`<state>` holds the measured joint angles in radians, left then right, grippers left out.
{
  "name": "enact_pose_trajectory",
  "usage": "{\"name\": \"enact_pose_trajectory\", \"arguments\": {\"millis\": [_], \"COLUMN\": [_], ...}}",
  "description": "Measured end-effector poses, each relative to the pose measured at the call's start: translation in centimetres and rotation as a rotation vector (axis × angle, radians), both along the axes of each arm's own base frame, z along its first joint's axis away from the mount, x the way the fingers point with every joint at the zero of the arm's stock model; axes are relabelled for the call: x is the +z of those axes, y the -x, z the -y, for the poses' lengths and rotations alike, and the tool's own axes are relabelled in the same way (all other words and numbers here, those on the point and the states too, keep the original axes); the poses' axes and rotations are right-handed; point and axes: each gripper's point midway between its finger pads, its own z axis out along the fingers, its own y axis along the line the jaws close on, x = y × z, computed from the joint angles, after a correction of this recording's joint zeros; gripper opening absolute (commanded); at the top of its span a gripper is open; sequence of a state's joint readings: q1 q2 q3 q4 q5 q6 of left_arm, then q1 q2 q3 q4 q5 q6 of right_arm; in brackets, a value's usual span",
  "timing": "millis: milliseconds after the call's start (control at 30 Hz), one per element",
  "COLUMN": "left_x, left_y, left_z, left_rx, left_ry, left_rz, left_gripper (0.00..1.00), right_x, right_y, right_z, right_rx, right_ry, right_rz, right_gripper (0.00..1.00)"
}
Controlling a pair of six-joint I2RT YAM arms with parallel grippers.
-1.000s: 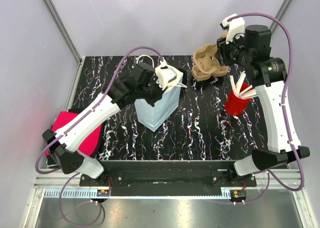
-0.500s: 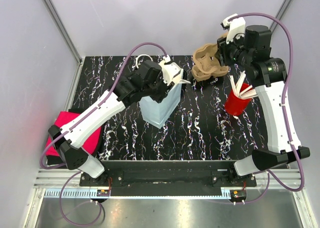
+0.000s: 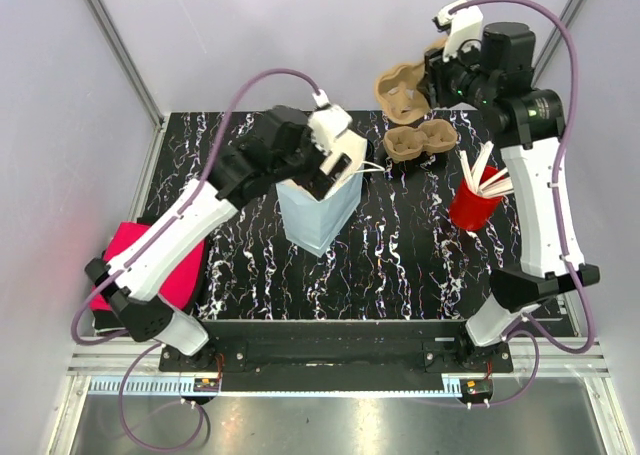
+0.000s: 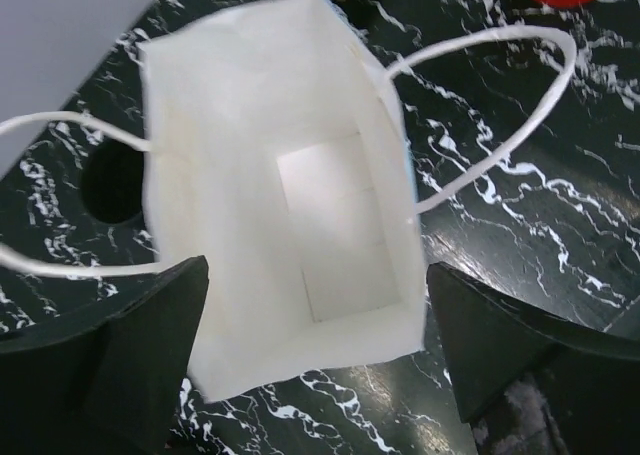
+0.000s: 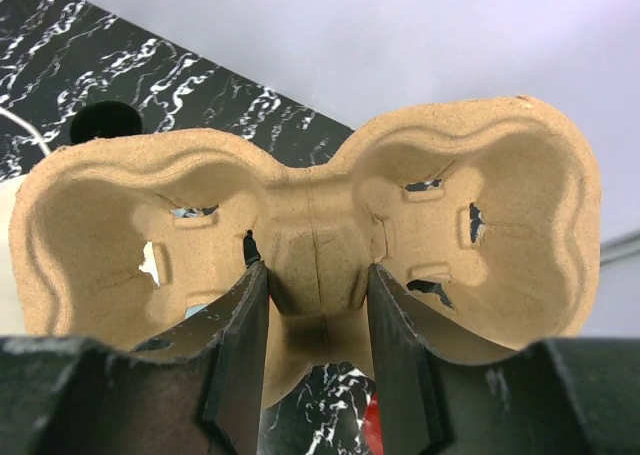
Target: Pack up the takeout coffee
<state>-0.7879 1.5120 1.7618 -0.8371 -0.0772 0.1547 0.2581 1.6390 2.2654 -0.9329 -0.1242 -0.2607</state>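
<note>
A white paper bag (image 3: 315, 210) stands open on the black marbled table, and in the left wrist view its empty inside (image 4: 300, 205) and both loop handles show. My left gripper (image 3: 345, 162) hovers just over the bag's rim, open wide (image 4: 315, 375) with nothing between its fingers. My right gripper (image 3: 432, 80) is shut on the middle ridge of a brown cardboard cup carrier (image 3: 403, 90), held up in the air at the back right. In the right wrist view the carrier (image 5: 315, 225) fills the frame between the fingers (image 5: 240, 345). A second carrier (image 3: 420, 143) lies on the table below.
A red cup (image 3: 472, 207) with wooden stirrers stands at the right, close to the right arm. A pink cloth (image 3: 130, 265) lies at the table's left edge under the left arm. Grey walls enclose the table's back and sides.
My left gripper has let go of the bag and opened wide above it. My right gripper has lifted one carrier up, leaving another on the table.
</note>
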Motion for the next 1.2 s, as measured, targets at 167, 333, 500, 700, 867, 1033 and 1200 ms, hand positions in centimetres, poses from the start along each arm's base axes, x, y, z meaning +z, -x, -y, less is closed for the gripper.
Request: {"name": "enact_pose_trajectory", "arguments": {"millis": [167, 333, 500, 700, 867, 1033, 1200], "left_x": [4.9, 8.5, 9.6, 6.5, 4.9, 4.2, 4.4], "left_y": [-1.6, -2.1, -2.6, -4.8, -6.6, -7.7, -8.4], "left_z": [-4.8, -10.4, -14.3, -15.3, -14.4, -13.5, -12.4], "left_rx": [0.118, 0.244, 0.337, 0.38, 0.35, 0.322, 0.288], "left_ry": [0.079, 0.128, 0.15, 0.136, 0.182, 0.231, 0.274], "left_rz": [0.097, 0.191, 0.254, 0.199, 0.138, 0.099, 0.086], "left_gripper": [0.99, 0.99, 0.99, 0.99, 0.99, 0.99, 0.99], "right_x": [-1.2, -2.1, -3.3, -5.7, -7.9, -9.6, -10.4], "right_y": [-0.6, -0.8, -0.5, 0.0, 0.0, 0.5, 1.0], "right_z": [-2.9, -6.4, -10.1, -13.0, -14.8, -16.4, -16.9], "right_rx": [0.057, 0.116, 0.18, 0.215, 0.224, 0.234, 0.234], "right_ry": [0.018, 0.049, 0.1, 0.166, 0.248, 0.328, 0.382], "right_rz": [-0.038, -0.057, -0.075, -0.111, -0.133, -0.142, -0.14], "right_gripper": [0.44, 0.44, 0.44, 0.44, 0.44, 0.44, 0.44]}}
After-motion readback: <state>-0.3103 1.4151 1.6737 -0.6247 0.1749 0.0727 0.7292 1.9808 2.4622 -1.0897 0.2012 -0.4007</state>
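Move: From the left gripper, the left black cup is about 21 cm ahead, 7 to the left and 16 below. The bag's middle is some 3 cm ahead, 2 right and 12 down; the right black cup is about 21 ahead and 10 right, as low as the left one. For the right gripper, still holding a cup carrier, the bag's middle is about 18 cm left, 8 back and 23 below; the other carrier lies 17 ahead, 6 right, 32 below. Swing the right gripper about 17 cm left while lowering it some 10 cm, to bring the still-pinched carrier over the bag's open mouth, rolling its left side down about 20 degrees. Clear the way with the left gripper, kept open: lift it off the bag and sweep it about 15 cm left, then forward and down towards the left black cup, turning counter-clockwise. ##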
